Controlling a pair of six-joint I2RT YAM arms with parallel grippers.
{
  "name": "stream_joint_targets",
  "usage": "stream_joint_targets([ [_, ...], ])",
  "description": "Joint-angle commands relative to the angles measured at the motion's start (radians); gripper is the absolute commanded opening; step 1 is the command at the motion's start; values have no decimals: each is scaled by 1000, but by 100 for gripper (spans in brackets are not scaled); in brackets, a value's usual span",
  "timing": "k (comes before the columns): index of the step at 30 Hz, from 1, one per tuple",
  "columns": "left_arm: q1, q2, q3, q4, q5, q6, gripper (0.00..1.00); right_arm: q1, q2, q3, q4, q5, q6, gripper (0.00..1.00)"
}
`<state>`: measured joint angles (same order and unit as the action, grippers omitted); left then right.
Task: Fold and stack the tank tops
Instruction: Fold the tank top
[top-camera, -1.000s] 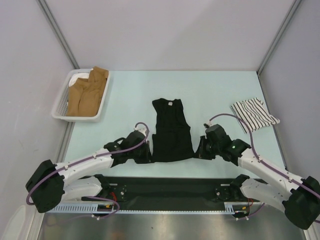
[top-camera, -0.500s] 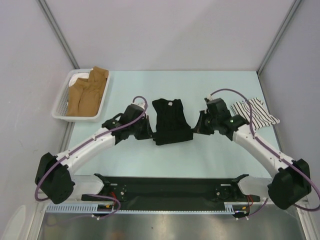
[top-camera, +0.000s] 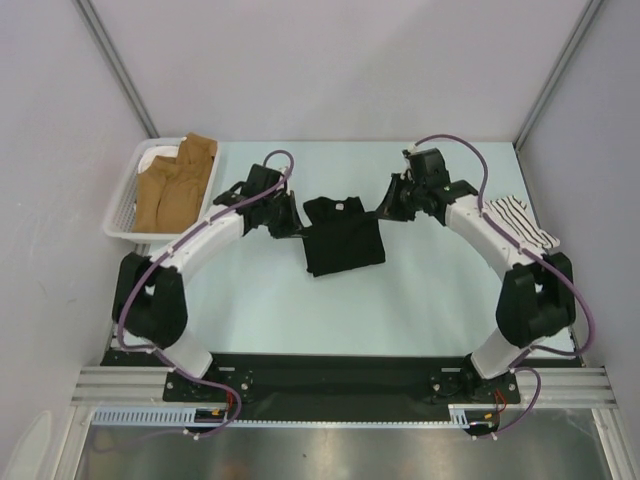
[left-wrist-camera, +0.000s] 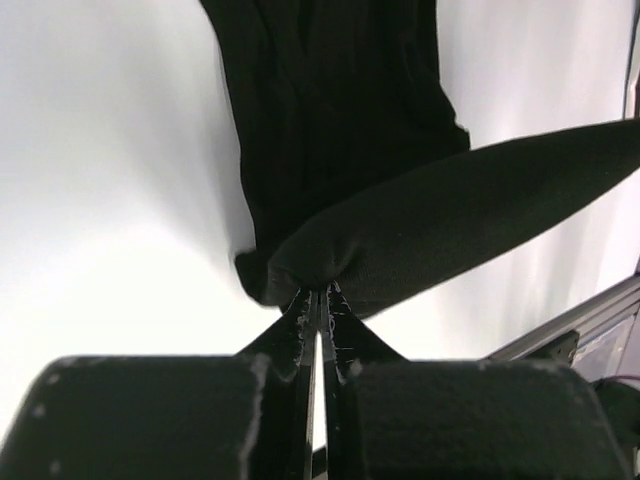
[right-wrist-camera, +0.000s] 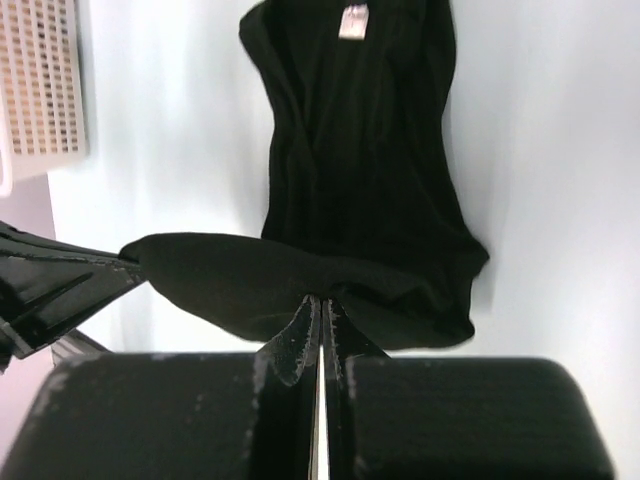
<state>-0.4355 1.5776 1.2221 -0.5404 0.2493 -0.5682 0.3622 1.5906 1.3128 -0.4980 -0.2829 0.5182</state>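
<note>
The black tank top (top-camera: 342, 240) lies mid-table, its hem lifted and carried over toward its neck end. My left gripper (top-camera: 294, 226) is shut on the hem's left corner (left-wrist-camera: 300, 265). My right gripper (top-camera: 384, 212) is shut on the hem's right corner (right-wrist-camera: 330, 285). The hem stretches as a raised band between the two grippers, above the flat part with its white label (right-wrist-camera: 352, 20). The striped tank top (top-camera: 518, 224) lies crumpled at the right edge, partly under my right arm.
A white basket (top-camera: 128, 212) with tan cloth (top-camera: 176, 184) stands at the far left. Enclosure walls and metal posts close in the table at the back and sides. A black rail runs along the near edge.
Both grippers have carried the black top's hem from the near side away toward the neck, folding the top over itself. The arms are now stretched far out.
</note>
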Motion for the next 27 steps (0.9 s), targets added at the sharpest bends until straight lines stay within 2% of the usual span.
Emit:
stream_joint_targets([
  [1,43,90,102,17,74,39,2,-34,93,112,47,-48,-18,0],
  [11,147,306,336,7,127,37,4,-78,373,400,49,-110,-4,0],
  [16,181,410,408,29,124,16,5,-101,551,528,142,-173,49,2],
  [17,190,441,416,68,116,11,9,-104,584,557,148,-165,51,6],
  [18,195,458,422,85,116,7,39,-108,613,612,154,-150,55,18],
  [19,196,479,433,95,122,-1,55,-111,662,627,164,-139,69,43],
  [20,199,499,460,112,131,1,64,-114,681,637,180,-137,77,51],
  [21,199,533,474,112,131,2,81,-121,693,640,199,-124,89,62],
  [22,199,541,482,111,127,2,85,-124,701,625,217,-121,94,73],
  [24,204,515,462,128,119,2,92,-124,677,580,280,-125,80,80],
  [27,204,413,349,206,96,-1,99,-126,576,416,373,-136,20,78],
])
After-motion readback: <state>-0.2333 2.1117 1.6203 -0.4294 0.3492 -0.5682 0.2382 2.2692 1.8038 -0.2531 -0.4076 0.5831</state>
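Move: Both closed hands hold the black tank top's hem corners about 10 cm above the table; from the left hand its collar end lies some 13 cm ahead, 9 cm right and 10 cm below. The lower bend of the cloth is about 4 cm behind that hand and 11 cm right, the white basket some 17 cm ahead and 35 cm left. From the right hand the collar end is about 10 cm ahead and 11 cm left, the striped tank top roughly 3 cm ahead and 33 cm right. Both arms together sweep the pinched hem forward over the lying body of the black tank top towards and up to the collar end, the left hand going about 15 cm and the right some 18 cm, sinking only slightly at first. Over the last stretch both drop more steeply, ending 7 to 9 cm lower, while their fingers spread wide and let go of the hem corners on top of the shirt. ##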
